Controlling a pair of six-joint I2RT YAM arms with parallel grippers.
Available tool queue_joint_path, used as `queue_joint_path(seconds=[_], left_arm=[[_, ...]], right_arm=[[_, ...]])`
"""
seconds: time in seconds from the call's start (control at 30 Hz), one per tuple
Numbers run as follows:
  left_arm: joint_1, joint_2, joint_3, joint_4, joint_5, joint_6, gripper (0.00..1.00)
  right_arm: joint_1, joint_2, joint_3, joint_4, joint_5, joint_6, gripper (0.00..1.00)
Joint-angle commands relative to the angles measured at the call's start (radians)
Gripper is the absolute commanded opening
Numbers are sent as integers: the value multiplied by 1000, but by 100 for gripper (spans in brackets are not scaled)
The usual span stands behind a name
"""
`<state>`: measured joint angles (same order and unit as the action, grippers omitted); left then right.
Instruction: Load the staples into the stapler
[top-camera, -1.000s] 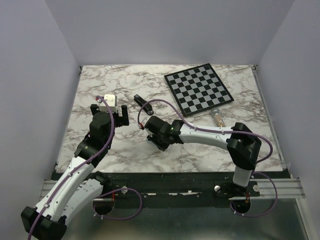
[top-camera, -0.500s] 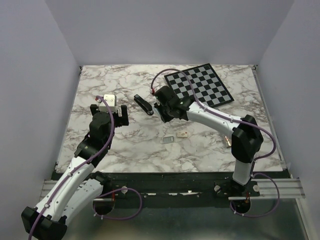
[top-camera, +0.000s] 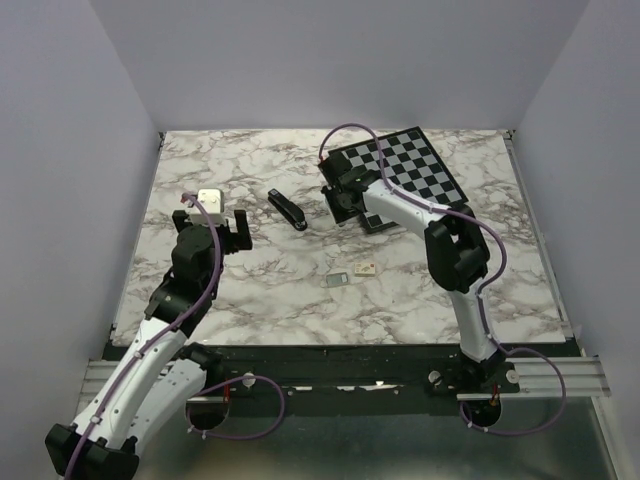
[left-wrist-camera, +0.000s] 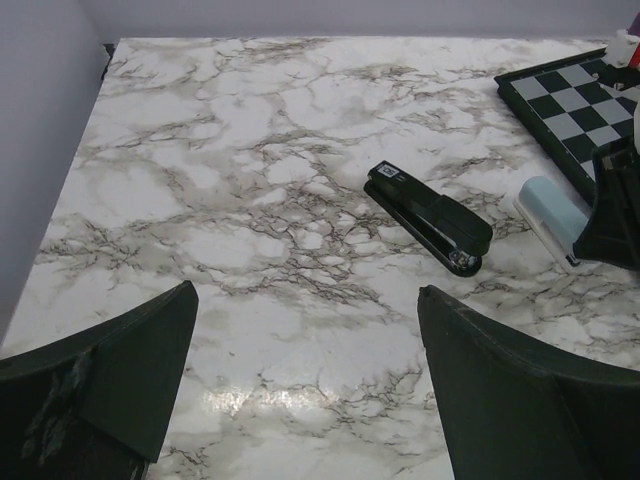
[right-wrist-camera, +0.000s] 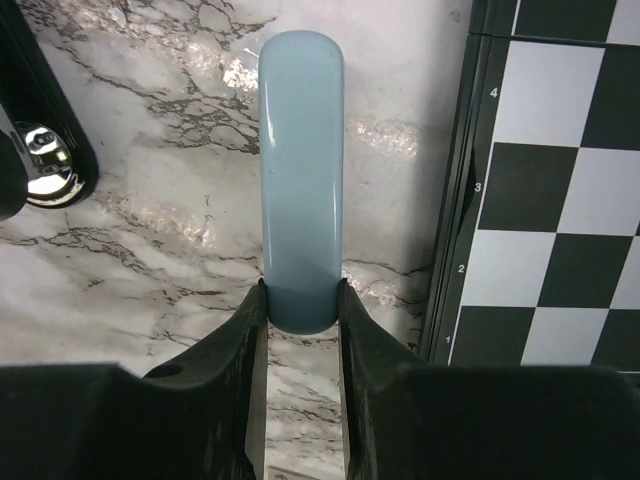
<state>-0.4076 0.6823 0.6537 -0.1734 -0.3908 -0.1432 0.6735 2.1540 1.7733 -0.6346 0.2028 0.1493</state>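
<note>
The black stapler (top-camera: 287, 209) lies closed on the marble table, also in the left wrist view (left-wrist-camera: 430, 215); its chrome-tipped end shows at the edge of the right wrist view (right-wrist-camera: 35, 150). The staples (top-camera: 338, 281), a tiny silver-grey strip, lie nearer the arms, beside a small cream box (top-camera: 366, 268). My right gripper (top-camera: 340, 203) (right-wrist-camera: 300, 295) is shut on the end of a pale blue oblong object (right-wrist-camera: 300, 160) (left-wrist-camera: 550, 215), right of the stapler and near the chessboard's edge. My left gripper (top-camera: 212, 222) (left-wrist-camera: 305, 295) hangs open and holds nothing, left of and nearer than the stapler.
A black-and-silver chessboard (top-camera: 400, 175) (right-wrist-camera: 560, 200) lies at the far right of the table, touching distance from the right gripper. Pale grey walls close the table on three sides.
The right arm has swung from the near middle of the table to the far side beside the chessboard, uncovering the staples and cream box. The left arm shifted only slightly.
</note>
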Motion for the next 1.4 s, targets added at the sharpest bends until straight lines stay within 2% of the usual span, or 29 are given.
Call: queue_joint_path(seconds=[0.0,0.07,0.1,0.2,0.33,0.37,0.47,0.5,0.57,0.6,0.67,0.8,0.83,0.97,1.2,1.37], left_arm=[[30,-36,-17,31,36,-32,99],[47,-58,-23,44,40,-48,99],[52,-70,-29,55,38,-71,99],[72,-118,-48,95,40,-101,99],[84,-165,-55,106,26,-125,99],[85,-184,-54,106,21,-137,99],[87,-217,-39,83,6,-163,99],[89,-225,-37,72,0,-162,99],[89,-254,-40,68,0,-147,99],[89,-263,-48,86,-19,-148,99],[89,-308,-77,110,-72,-157,99],[90,-392,-126,193,-91,-142,99],[90,-406,-132,205,-94,-133,99],[90,-478,-163,239,-132,-127,99],[90,-514,-195,279,-132,-107,99],[90,-492,-190,279,-120,-93,99]], right_arm=[[-14,41,71,-22,-13,24,33],[-18,34,74,-20,-17,29,46],[-22,26,72,-20,-19,30,56],[-34,-32,42,-17,-14,36,71],[-61,-205,-90,32,35,49,80],[-78,-298,-127,45,49,65,82],[-118,-455,-290,93,102,111,92],[-126,-564,-383,117,119,122,95],[-152,-690,-474,145,165,142,97],[-155,-814,-517,174,190,148,100],[-169,-932,-633,185,254,168,100],[-180,-1247,-808,202,369,188,100],[-180,-1364,-837,204,391,185,100],[-181,-1622,-963,222,477,115,100],[-181,-1942,-1071,247,423,-3,100],[-180,-1999,-1081,214,449,-48,100]])
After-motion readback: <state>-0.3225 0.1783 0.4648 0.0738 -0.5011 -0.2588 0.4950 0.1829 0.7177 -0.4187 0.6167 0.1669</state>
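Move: The right fingers still hold the near end of the light blue stapler, whose middle lies some 3 cm ahead, 1 cm left and 1 cm below; the black stapler is about 12 cm left and 2 cm farther out. The checkerboard's middle is roughly 12 cm right and 11 cm ahead, the cream box about 13 cm back and 5 cm right. From the left hand the light blue stapler lies about 16 cm ahead, 22 cm right and 20 cm down. The right fingers let go of the light blue stapler, opening fully after a last dip of about 1 cm. The right hand then leaves rightward, up and back, about 30 cm to the right, its wrist swinging up some 60 degrees. Meanwhile the left hand, open and empty, rises, drawing back and left, its fingers tilting up about 30 degrees. ##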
